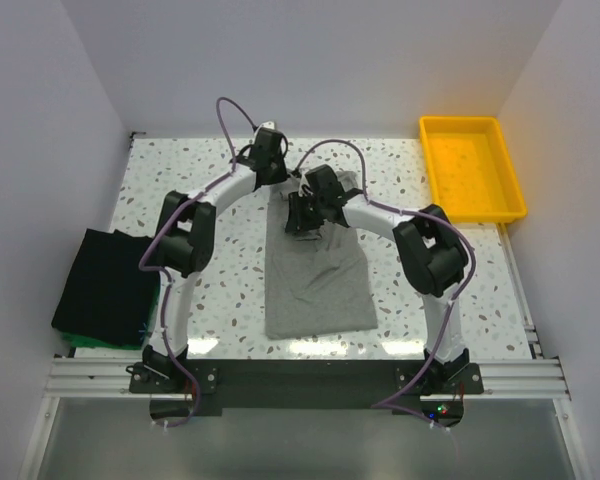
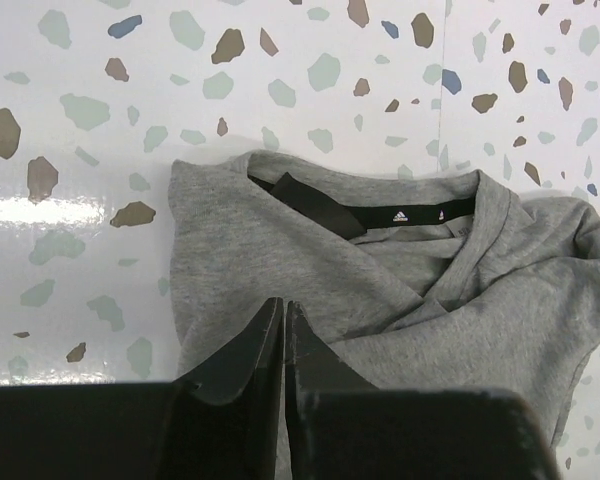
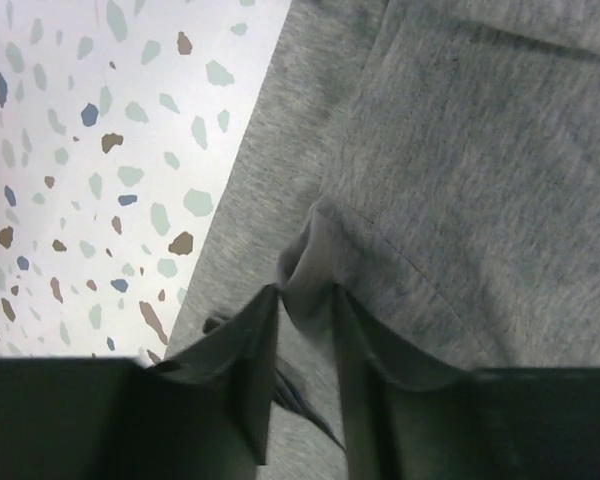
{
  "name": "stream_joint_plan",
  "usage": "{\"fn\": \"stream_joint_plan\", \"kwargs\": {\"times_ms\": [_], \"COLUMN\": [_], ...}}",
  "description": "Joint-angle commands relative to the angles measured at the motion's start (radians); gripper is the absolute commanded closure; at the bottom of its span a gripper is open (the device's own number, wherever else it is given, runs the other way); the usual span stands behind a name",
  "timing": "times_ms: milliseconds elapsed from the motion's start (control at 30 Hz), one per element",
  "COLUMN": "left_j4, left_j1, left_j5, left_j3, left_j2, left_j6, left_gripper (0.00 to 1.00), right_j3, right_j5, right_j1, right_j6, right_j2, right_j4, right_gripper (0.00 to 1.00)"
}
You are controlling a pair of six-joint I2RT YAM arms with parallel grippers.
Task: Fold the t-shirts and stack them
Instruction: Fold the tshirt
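The heather-grey t-shirt (image 1: 318,275) lies lengthwise in the middle of the table, its far end bunched under the grippers. In the left wrist view its collar with the black label band (image 2: 410,215) faces the camera, and rumpled folds lie to the right. My left gripper (image 1: 272,172) is shut, with its fingertips (image 2: 283,308) over the shirt's left shoulder area and no cloth visibly between them. My right gripper (image 1: 302,222) is opening around a raised fold of the grey shirt (image 3: 310,275). The folded black shirt (image 1: 105,285) lies on a green one (image 1: 80,342) at the table's left edge.
A yellow plastic tray (image 1: 510,170) stands at the back right. White walls close in the table on three sides. The aluminium rail with the arm bases (image 1: 300,375) runs along the near edge. The terrazzo table top (image 1: 180,170) shows round the shirt.
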Motion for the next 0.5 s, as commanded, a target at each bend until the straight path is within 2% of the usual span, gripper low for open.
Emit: {"fn": "stream_joint_plan", "kwargs": {"times_ms": [0,67,200,333,467], "left_j4": [0.051,0.056,0.083,0.094,0.137], "left_j1": [0.013,0.013,0.013,0.013,0.004], "left_j5": [0.035,0.049,0.077,0.132,0.175], "left_j3": [0.044,0.033,-0.036,-0.084,-0.203], "left_j2": [-0.008,-0.034,-0.102,-0.175,-0.260], "left_j6": [0.006,0.009,0.009,0.009,-0.011], "left_gripper": [0.85,0.81,0.68,0.60,0.54], "right_j3": [0.058,0.075,0.082,0.063,0.013], "right_j5": [-0.022,0.007,-0.003,0.011,0.055], "right_j1": [0.006,-0.005,-0.059,-0.164,-0.224], "right_j6": [-0.046,-0.052,-0.020,0.055,0.103], "right_j2": [0.015,0.005,-0.056,-0.126,-0.179], "right_j4": [0.014,-0.006,-0.013,-0.044,-0.102], "right_gripper": [0.64,0.59,0.45,0.43,0.43]}}
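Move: The right hand has the tip of the t-shirt's folded-over flap between its nearly shut fingers. From there the black neckband is about 13 cm ahead and 2 cm to the right, and the shirt's left edge about 5 cm to the left, level with the hand. The left hand, nearly shut over the upper fold's left corner, has this corner about 2 cm below and 2 cm back; the neckband is some 4 cm ahead and 5 cm to its right. The right fingers let go of the flap tip, opening to over half with a slight dip. That hand then sweeps right and forward, about 8 cm across, and rises some 5 cm over the shirt's right half. Meanwhile the left hand spreads its fingers to nearly half open, holding its place at first, then backs off and up from the fold corner, about 4 cm in all. ##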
